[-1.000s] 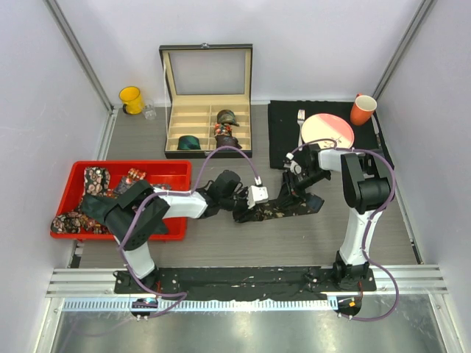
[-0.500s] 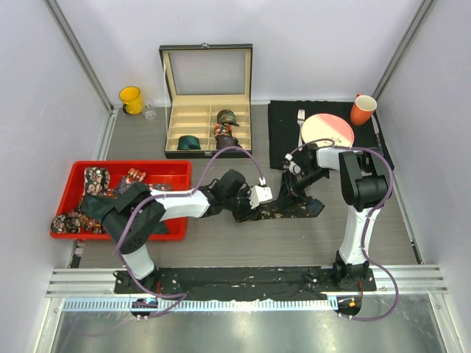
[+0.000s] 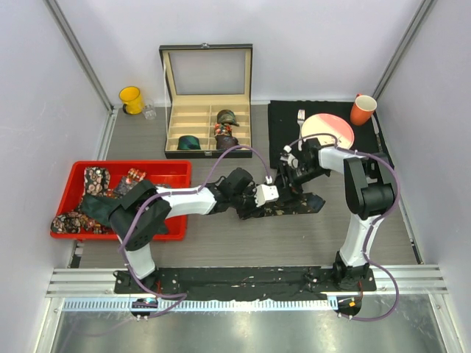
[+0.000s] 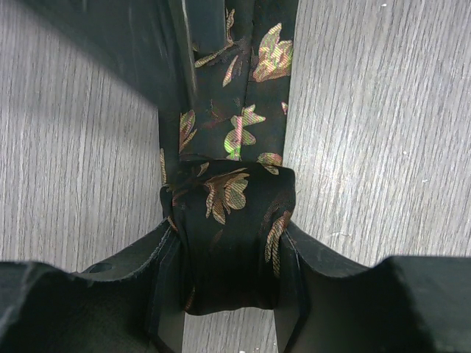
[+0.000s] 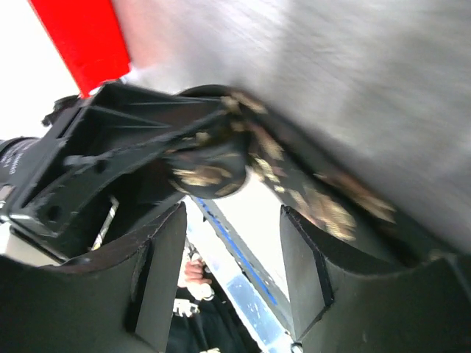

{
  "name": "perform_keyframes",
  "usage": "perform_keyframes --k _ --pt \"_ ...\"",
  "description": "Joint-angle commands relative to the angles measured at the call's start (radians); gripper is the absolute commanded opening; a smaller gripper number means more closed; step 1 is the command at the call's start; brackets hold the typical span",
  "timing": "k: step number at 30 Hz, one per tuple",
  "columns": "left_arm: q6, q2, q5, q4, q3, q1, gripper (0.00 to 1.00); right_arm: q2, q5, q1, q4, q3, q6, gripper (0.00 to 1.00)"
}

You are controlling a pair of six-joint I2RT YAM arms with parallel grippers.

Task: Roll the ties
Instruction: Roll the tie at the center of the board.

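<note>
A dark floral tie (image 3: 294,204) lies flat on the table's middle, its left end rolled into a small coil (image 4: 229,220). My left gripper (image 4: 228,243) is shut on that coil from both sides, and the flat strip (image 4: 239,110) runs away from it. In the top view the left gripper (image 3: 249,206) sits at the tie's left end. My right gripper (image 3: 285,184) hovers just above the tie, tilted. In the right wrist view the right gripper (image 5: 232,250) is open and empty, with the coil (image 5: 210,173) just beyond its fingertips. More ties (image 3: 96,179) lie in the red tray.
The red tray (image 3: 169,170) sits at the left. An open compartment box (image 3: 207,110) at the back holds rolled ties (image 3: 226,116). Back right is a black mat (image 3: 283,118) with a pink plate (image 3: 327,131), fork (image 3: 300,118) and orange cup (image 3: 363,109). A yellow cup (image 3: 131,99) stands back left.
My left gripper has barely moved with the coil, and the flat part looks about as long as before. My right gripper has opened and shifted left toward the coil.
</note>
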Motion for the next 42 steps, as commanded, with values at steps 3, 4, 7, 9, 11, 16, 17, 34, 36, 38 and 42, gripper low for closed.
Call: perform_keyframes --k 3,4,7,9,11,16,17,34,36,38,42 --pt "0.004 0.045 -0.063 -0.132 -0.023 0.002 0.37 -0.033 -0.072 0.100 0.169 -0.047 0.129 0.57" --pt "0.004 0.046 -0.062 -0.132 -0.023 0.002 0.37 -0.018 -0.068 0.108 0.177 -0.041 0.129 0.57" --pt "0.007 0.048 -0.060 -0.137 -0.020 0.000 0.37 0.010 -0.064 0.130 0.197 -0.026 0.130 0.56" --pt "0.008 0.045 -0.054 -0.137 -0.019 0.000 0.37 0.022 -0.039 0.134 0.200 -0.021 0.110 0.53" --pt "0.011 0.046 -0.051 -0.139 -0.017 0.000 0.38 0.048 -0.024 0.133 0.194 -0.018 0.095 0.44" --pt "0.024 0.046 -0.017 -0.142 -0.008 0.005 0.48 0.092 0.024 0.124 0.129 -0.018 -0.005 0.01" --pt "0.021 0.045 -0.010 -0.131 -0.003 0.008 0.51 0.100 0.030 0.117 0.113 -0.020 -0.018 0.01" --pt "-0.131 0.011 0.190 0.274 -0.052 0.060 0.78 0.120 0.269 0.059 0.135 -0.040 -0.066 0.01" --pt "-0.157 0.043 0.194 0.283 -0.032 0.060 0.78 0.112 0.286 0.059 0.152 -0.044 -0.048 0.01" --pt "-0.211 0.066 0.208 0.302 -0.003 0.060 0.79 0.103 0.300 0.061 0.174 -0.049 -0.037 0.01" --pt "-0.248 0.110 0.225 0.322 0.014 0.062 0.78 0.100 0.321 0.059 0.189 -0.052 -0.028 0.01"
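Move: My left hand still grips the floral tie's roll by its sides, with the roll's middle at the hand point. From my half-open right hand, the roll lies about 5 cm left, 2 cm back and 3 cm lower. The tie's tail end is some 22 cm right of my left hand, 3 cm ahead and 2 cm below. The tie box is about 28 cm ahead of my left hand and 14 cm to its left. I swing my right hand about 5 cm left and slightly back towards the roll, shutting the fingers, then draw it right and down to set the closed tips on the tie at the roll's right side. My left hand holds still at first, then opens to release the roll's sides, rises slightly, tilts flatter and shifts about 3 cm right, straddling the roll. ##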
